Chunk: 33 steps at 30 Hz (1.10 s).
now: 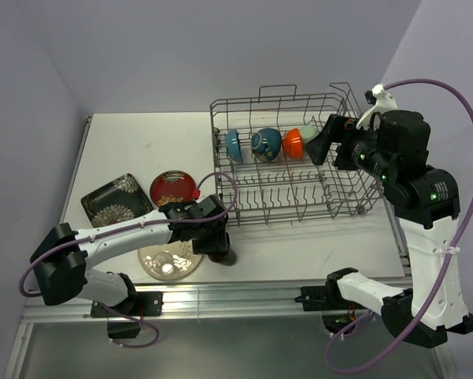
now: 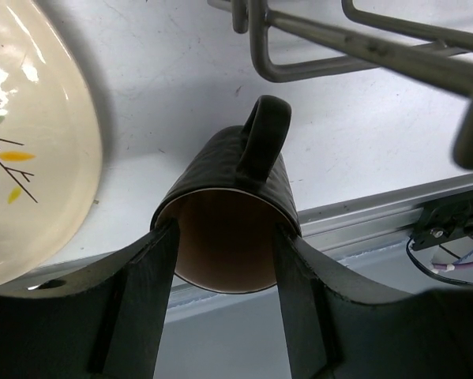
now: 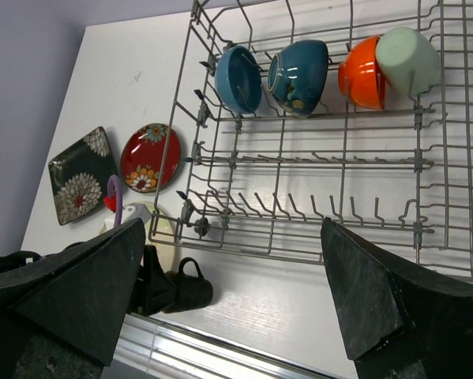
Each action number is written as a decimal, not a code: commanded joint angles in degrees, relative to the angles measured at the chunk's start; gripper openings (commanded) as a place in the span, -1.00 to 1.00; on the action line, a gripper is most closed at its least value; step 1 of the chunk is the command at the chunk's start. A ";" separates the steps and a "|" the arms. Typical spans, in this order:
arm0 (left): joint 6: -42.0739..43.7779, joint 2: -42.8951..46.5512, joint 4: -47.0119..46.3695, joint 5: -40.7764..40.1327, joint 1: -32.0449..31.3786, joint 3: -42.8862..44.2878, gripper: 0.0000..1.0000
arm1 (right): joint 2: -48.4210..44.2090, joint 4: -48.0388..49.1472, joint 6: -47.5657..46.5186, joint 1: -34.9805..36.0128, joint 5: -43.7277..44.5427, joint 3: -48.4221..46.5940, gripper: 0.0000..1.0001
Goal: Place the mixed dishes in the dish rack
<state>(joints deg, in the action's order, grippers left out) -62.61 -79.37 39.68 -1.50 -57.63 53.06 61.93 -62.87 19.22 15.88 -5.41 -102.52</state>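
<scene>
The small black mug [image 2: 236,205] lies on its side near the table's front edge, handle up, mouth toward my left gripper [image 2: 224,229]. That gripper is open, a finger close on each side of the rim. The dish rack [image 1: 299,207] holds a blue-inside bowl [image 1: 233,144], a teal bowl [image 1: 266,144], the orange bowl [image 1: 293,143] and the pale green cup [image 1: 308,134], all on edge in the back row. My right gripper [image 1: 319,146] hangs open and empty above the rack's right side. On the table left of the rack lie a red saucer [image 1: 172,188], a black square plate [image 1: 116,199] and a cream plate [image 1: 153,267].
The table's front metal rail [image 1: 244,296] runs just in front of the mug. The rack's front rows of tines [image 3: 315,209] are bare. A purple cable [image 1: 220,180] loops over the left wrist, and purple walls close in on both sides.
</scene>
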 commanded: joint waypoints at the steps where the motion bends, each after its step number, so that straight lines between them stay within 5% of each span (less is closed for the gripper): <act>1: 3.11 -1.66 0.66 -1.40 -0.91 1.52 0.18 | -1.29 0.73 -0.50 0.29 1.01 0.74 0.99; 11: 2.76 5.18 2.68 -4.04 -1.96 3.37 0.47 | -0.41 1.44 -0.59 0.38 0.49 0.92 0.99; 19: 1.70 7.21 5.85 -7.20 -1.88 2.40 0.98 | -0.32 2.05 -0.15 0.38 -0.92 2.67 0.99; 33: 5.21 7.22 5.41 -10.81 2.16 7.84 0.96 | -1.73 1.61 0.64 0.38 -1.71 4.70 0.99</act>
<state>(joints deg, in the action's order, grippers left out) -59.70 -70.65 45.52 -10.63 -56.77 57.49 61.52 -62.61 19.68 15.88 -6.81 -98.28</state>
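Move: The mug is still between the left fingers, its mouth towards the hand and its handle forward; its middle is about 3 cm to the right, 1 cm back and 3 cm below. The rack's near left corner is roughly 8 cm ahead and level sideways. The pale plate's middle lies about 13 cm left and 1 cm back, with the red plate 12 cm left and 18 cm ahead. From the right hand, the mug is some 22 cm left, 11 cm back and far below. The left fingers let go of the tipped mug, spreading from a bit over half open to fully open as the hand rises about 3 cm. Wide open, the hand keeps climbing, to some 6 cm in all, shifts a little left away from the mug and finally goes forward by 2 to 3 cm, its fingertips swinging forward about 10 degrees. The empty right hand sinks slightly. ##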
